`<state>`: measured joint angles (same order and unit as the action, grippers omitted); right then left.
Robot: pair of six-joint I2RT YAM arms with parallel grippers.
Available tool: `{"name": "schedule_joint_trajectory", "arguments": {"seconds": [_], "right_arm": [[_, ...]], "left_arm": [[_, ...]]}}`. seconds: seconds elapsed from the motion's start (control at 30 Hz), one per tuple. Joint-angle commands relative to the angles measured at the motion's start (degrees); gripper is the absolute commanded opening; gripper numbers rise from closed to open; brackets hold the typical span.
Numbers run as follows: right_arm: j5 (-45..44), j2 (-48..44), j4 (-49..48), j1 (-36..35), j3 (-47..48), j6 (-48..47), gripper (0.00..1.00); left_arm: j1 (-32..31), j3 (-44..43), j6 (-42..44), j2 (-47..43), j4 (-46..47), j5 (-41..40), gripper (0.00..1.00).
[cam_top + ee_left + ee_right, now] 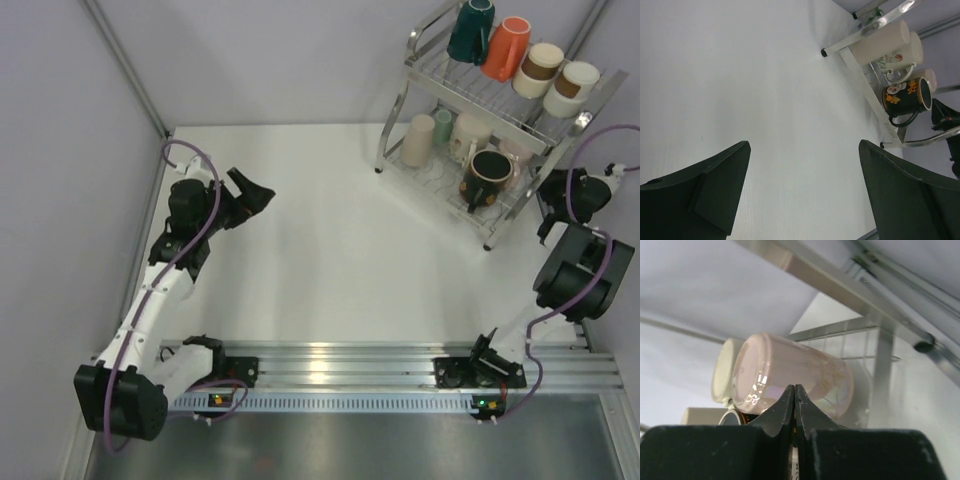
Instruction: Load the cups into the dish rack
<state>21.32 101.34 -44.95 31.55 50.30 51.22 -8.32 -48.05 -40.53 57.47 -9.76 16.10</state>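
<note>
The dish rack (400,110) stands at the back right with cups on both tiers. A dark teal cup (470,30), an orange cup (507,47) and two white-and-brown cups (541,68) sit on top. Below are a beige cup (418,140), a mint cup (442,124), a black mug (490,175) and a pinkish cup (517,152). My right gripper (548,195) is at the rack's right end, shut on nothing. In the right wrist view its tips (794,388) are just before the pinkish cup (805,371), which stands on its end. My left gripper (255,195) hangs open over bare table at the left.
The left wrist view shows my open left gripper (804,144) above the white table (765,75), with the rack's lower tier (865,95), the beige cup (880,42) and the black mug (905,97) far ahead. Walls close in the table on the left and back.
</note>
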Motion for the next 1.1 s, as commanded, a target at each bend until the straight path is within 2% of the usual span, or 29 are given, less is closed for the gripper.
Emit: {"name": "schedule_joint_trajectory", "arguments": {"seconds": [0.0,0.07,0.1,0.13,0.27,0.37,0.43,0.53,0.7,0.8,0.83,0.87,1.07], "right_arm": [[-6.9,-7.3,14.3,1.6,-0.1,-2.2,0.0],[-11.2,-11.2,20.7,1.8,0.5,-3.2,0.0],[-12.9,-12.6,27.0,1.8,0.5,-3.4,0.0],[-15.9,-15.8,29.3,1.8,0.1,-3.2,0.0],[-23.0,-25.7,40.7,1.9,-1.2,-5.1,0.03],[-28.6,-33.2,50.4,1.9,-0.3,-9.8,0.04],[-31.1,-35.9,55.6,1.9,0.8,-13.2,0.09],[-27.7,-40.4,61.3,1.9,2.2,-16.8,0.15],[-17.4,-48.4,62.0,0.8,0.4,-18.9,0.25],[-19.7,-49.8,66.0,-6.3,4.3,-22.8,0.29],[-21.0,-50.1,67.0,-12.1,5.1,-23.4,0.3],[-22.5,-50.4,67.7,-14.8,5.6,-23.6,0.3],[-15.1,-54.4,63.5,-30.2,5.1,-21.6,0.34]], "left_arm": [[0.1,-3.9,-1.4,-1.2,-5.7,-9.1,0.95],[0.1,-5.0,-2.4,-0.8,-9.6,-14.2,0.95],[0.1,-6.2,-3.3,-0.7,-11.0,-15.5,0.95],[0.1,-6.8,-3.9,-0.2,-12.4,-19.7,0.95],[0.1,-10.3,-6.4,1.2,-21.0,-28.3,0.95],[0.1,-12.3,-9.0,2.3,-27.8,-34.9,0.95],[0.1,-12.9,-10.4,2.9,-31.5,-37.6,0.94],[0.1,-13.8,-12.8,3.0,-36.1,-42.9,0.93],[0.1,-16.2,-19.2,3.0,-44.6,-52.8,0.92],[0.1,-16.7,-20.4,4.4,-47.9,-53.7,0.93],[0.1,-16.6,-20.5,4.8,-48.3,-53.6,0.93],[0.2,-16.5,-20.6,5.4,-48.6,-53.5,0.92],[0.9,-15.7,-27.7,9.4,-56.3,-59.8,0.91]]}}
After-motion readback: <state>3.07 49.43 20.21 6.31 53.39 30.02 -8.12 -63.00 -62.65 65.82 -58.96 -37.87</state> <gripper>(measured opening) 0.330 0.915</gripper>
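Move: The clear cup stands alone on the open table, roughly 19 cm to the left hand's left, 10 cm back towards the base and some 20 cm below it. Counted from the right hand, that cup is far off, about 73 cm left, 24 cm back and 13 cm lower. The pink mug on the rack's lower shelf sits about 7 cm left of the right hand and 2 cm ahead, with the dark mug some 13 cm left and 3 cm back, both slightly lower. Towards the clear cup the left hand swings about 16 cm left, sinking and drawing back some 6 cm each, while its wrist turns roughly 55 degrees counter-clockwise and tips down, fingers still wide open. The right hand withdraws from beside the pink mug, back and up, then sweeps left to the rack's near side, its shut fingers opening about a third. ##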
